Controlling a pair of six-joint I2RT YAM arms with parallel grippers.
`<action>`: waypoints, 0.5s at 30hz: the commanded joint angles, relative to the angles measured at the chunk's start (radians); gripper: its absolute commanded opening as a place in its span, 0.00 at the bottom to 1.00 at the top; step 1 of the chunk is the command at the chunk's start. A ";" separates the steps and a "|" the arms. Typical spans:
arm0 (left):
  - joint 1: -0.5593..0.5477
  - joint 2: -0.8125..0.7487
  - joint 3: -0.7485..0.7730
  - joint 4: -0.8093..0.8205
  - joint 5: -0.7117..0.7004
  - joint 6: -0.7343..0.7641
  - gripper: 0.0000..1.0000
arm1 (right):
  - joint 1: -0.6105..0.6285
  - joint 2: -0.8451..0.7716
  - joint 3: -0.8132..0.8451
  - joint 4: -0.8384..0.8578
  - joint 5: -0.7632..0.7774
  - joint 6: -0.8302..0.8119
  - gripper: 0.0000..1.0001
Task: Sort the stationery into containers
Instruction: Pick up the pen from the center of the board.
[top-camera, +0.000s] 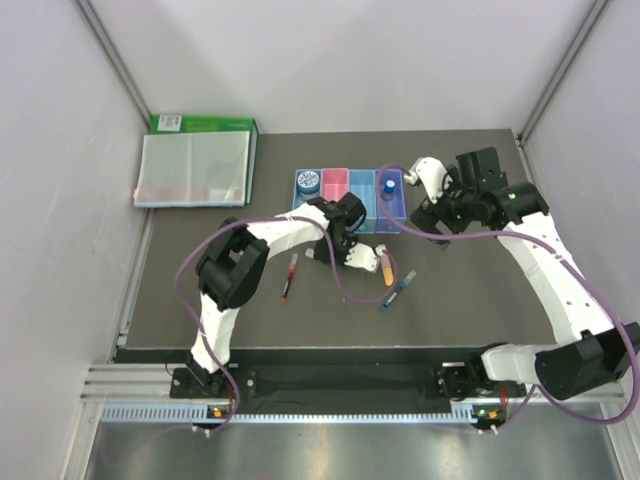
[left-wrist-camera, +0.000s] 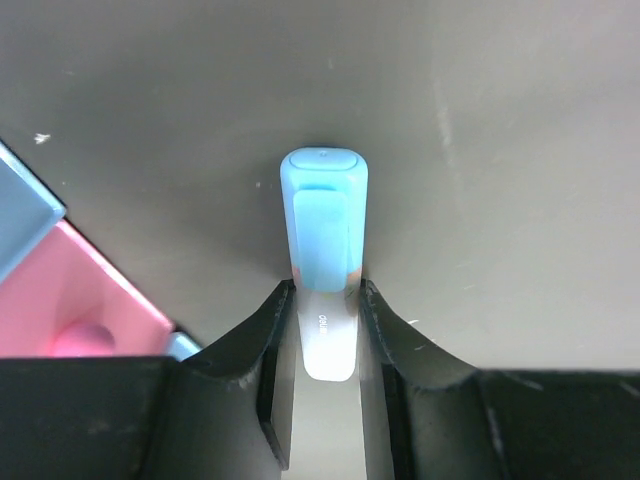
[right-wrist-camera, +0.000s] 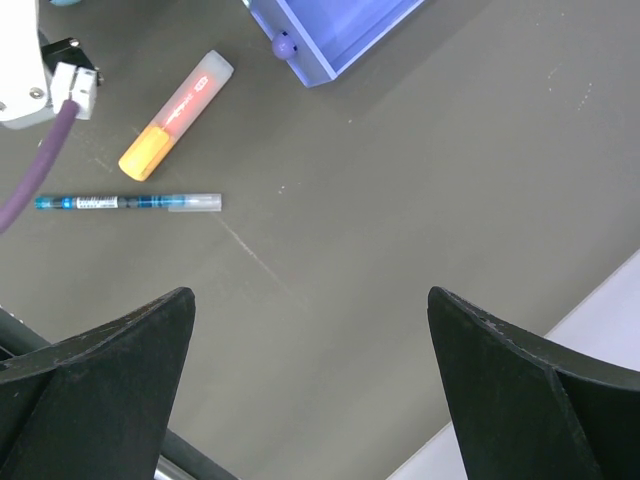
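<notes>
My left gripper (top-camera: 353, 248) (left-wrist-camera: 326, 312) is shut on the light-blue marker (left-wrist-camera: 324, 215), its cap sticking out past the fingertips, low over the table just in front of the row of bins (top-camera: 350, 203). My right gripper (top-camera: 438, 212) (right-wrist-camera: 310, 330) is open and empty, above bare table right of the bins. The orange highlighter (top-camera: 386, 266) (right-wrist-camera: 176, 114) and blue pen (top-camera: 397, 290) (right-wrist-camera: 128, 202) lie right of my left gripper. The dark red pen (top-camera: 289, 278) lies to its left. The round blue tub with the white-patterned lid is in the leftmost bin, the blue-capped bottle (top-camera: 389, 187) in the rightmost. I cannot make out the eraser.
A large clear folder (top-camera: 193, 170) lies on a flat green box (top-camera: 203, 124) at the back left. The pink bin (left-wrist-camera: 60, 295) shows at the left wrist view's left edge, the purple bin (right-wrist-camera: 330, 30) at the right wrist view's top. Walls stand left, right and behind.
</notes>
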 joint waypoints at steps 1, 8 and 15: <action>-0.013 -0.044 0.087 -0.079 0.125 -0.243 0.00 | 0.003 -0.049 0.027 0.028 -0.008 0.009 1.00; -0.012 -0.128 0.184 -0.033 0.109 -0.601 0.00 | -0.001 -0.056 0.030 0.025 -0.009 0.009 1.00; -0.012 -0.210 0.212 0.076 0.026 -0.813 0.00 | -0.007 -0.058 0.026 0.027 -0.009 0.009 1.00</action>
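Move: The left hand, down at the table, already pinches the light-blue pen; the sorting box's middle is about 13 cm ahead and 6 cm to its right, a couple of centimetres higher, with the pink compartment 13 cm ahead and 3 cm right. The orange marker lies roughly 15 cm right and 2 cm back, the red pen some 8 cm left and 5 cm back. From the right hand, the box is about 17 cm ahead, 22 cm left and 19 cm below. Keeping its pinch on the light-blue pen near the clear end, the left hand lifts it off the table, rising about 10 cm and drifting some 4 cm to the right in front of the box, with hardly any forward travel after a brief pull back of about a centimetre. As it climbs, the wrist turns some 30 degrees counter-clockwise, bringing the pen nearly parallel to the box's near side, and leans so the fingertips swing out to the right. ##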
